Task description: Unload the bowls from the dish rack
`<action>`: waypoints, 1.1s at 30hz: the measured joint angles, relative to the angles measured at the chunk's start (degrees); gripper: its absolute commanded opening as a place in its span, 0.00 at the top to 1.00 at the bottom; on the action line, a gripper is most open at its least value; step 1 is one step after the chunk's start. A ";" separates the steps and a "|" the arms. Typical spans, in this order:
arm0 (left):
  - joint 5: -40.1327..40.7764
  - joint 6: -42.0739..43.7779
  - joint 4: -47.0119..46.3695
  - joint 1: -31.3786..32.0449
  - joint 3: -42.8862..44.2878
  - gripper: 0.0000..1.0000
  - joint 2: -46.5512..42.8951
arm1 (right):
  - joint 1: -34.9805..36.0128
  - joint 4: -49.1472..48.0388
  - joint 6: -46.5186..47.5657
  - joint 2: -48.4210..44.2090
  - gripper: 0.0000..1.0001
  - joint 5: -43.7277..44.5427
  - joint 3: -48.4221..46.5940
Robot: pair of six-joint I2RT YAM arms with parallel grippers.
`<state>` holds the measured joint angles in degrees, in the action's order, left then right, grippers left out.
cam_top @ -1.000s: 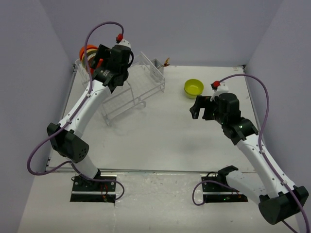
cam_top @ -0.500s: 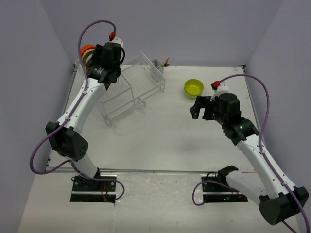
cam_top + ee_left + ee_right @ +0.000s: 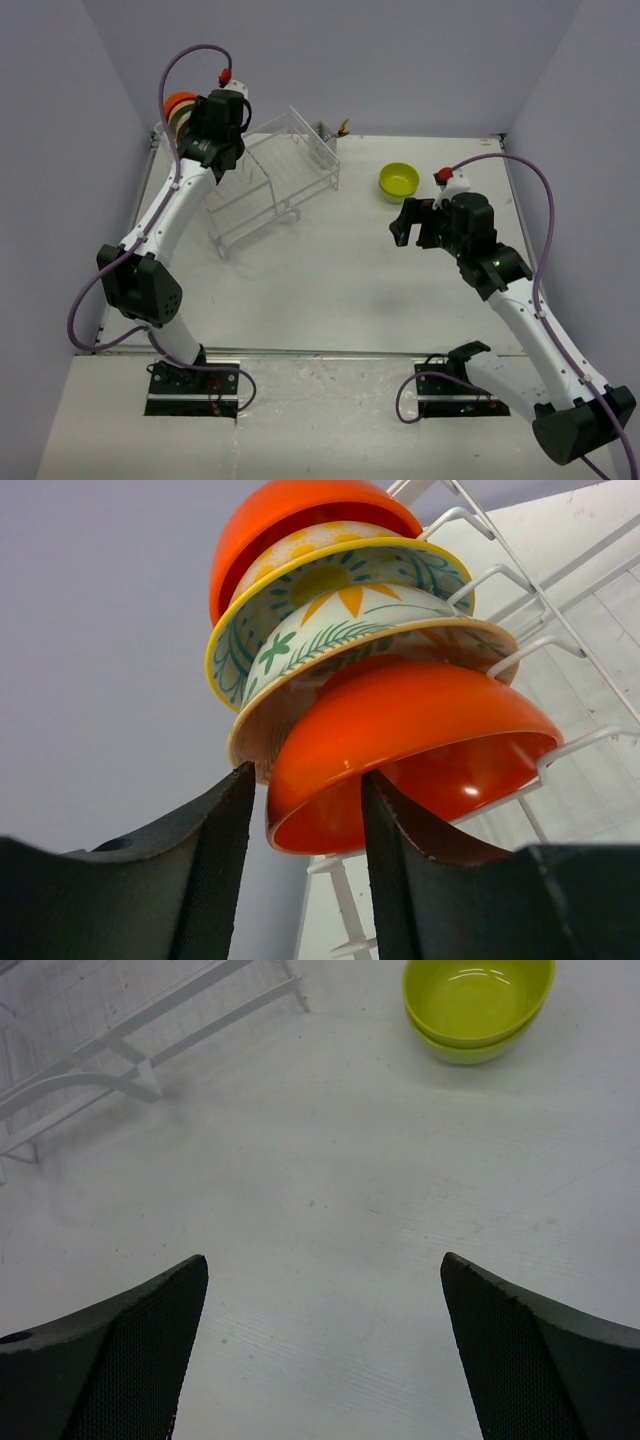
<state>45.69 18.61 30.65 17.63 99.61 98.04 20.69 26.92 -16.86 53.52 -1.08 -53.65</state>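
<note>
Several bowls stand on edge in a row at the left end of the dish rack [image 3: 280,170]. The nearest is an orange-red bowl [image 3: 420,740]. Behind it come two patterned bowls [image 3: 340,620] and another orange-red bowl [image 3: 300,505]. My left gripper [image 3: 308,775] straddles the nearest bowl's rim. Its right finger is inside the bowl. A small gap shows between the left finger and the bowl's outside. Two lime-green bowls [image 3: 478,1005] sit stacked on the table at the far right. My right gripper [image 3: 322,1260] hangs wide open over bare table, holding nothing.
The rack's small side cup [image 3: 325,130] stands at its far right corner. The lilac left wall [image 3: 100,630] is close behind the row of bowls. Rack bars [image 3: 130,1040] reach into the right wrist view's upper left.
My left gripper has moved left and back to the bowls at the rack's end. Its jaws have narrowed around the orange-red bowl's rim. The right arm has not moved.
</note>
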 measured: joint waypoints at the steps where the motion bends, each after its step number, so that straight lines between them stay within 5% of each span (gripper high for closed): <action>1: -0.09 0.02 -0.13 0.00 0.00 0.58 0.15 | 0.00 -0.04 0.02 -0.04 0.01 0.00 0.17; 19: 5.29 6.16 -2.97 1.40 -2.97 1.00 -0.13 | 0.00 -0.85 0.46 0.09 0.01 -0.20 0.68; 33: 5.53 7.52 -6.58 2.67 -6.56 1.00 -2.60 | 0.00 -0.87 0.66 0.09 0.01 -0.22 0.68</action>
<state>51.22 26.13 24.08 20.29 93.06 95.44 20.69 26.04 -16.21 53.60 -1.30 -52.97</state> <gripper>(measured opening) 0.096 0.987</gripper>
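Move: The front orange bowl stands tilted in the rack with its left rim already between the left gripper's half-open fingers; its middle lies about 2 cm ahead, 4 cm to the right and 5 cm below. Behind it, at similar height, the leaf-patterned bowl is some 6 cm ahead and 2 cm right of the hand, the far orange bowl 11 cm ahead and 2 cm left. From the right hand the front orange bowl is roughly 19 cm ahead, 42 cm left and 3 cm higher. Close the left gripper on the front orange bowl's left rim, one finger inside and one outside, until it is firmly pinched. Keep the hand almost in place as the fingers shut, rolling it about 10 degrees so its left side rises, then ease back towards the base by about 1 cm with the rim held. ##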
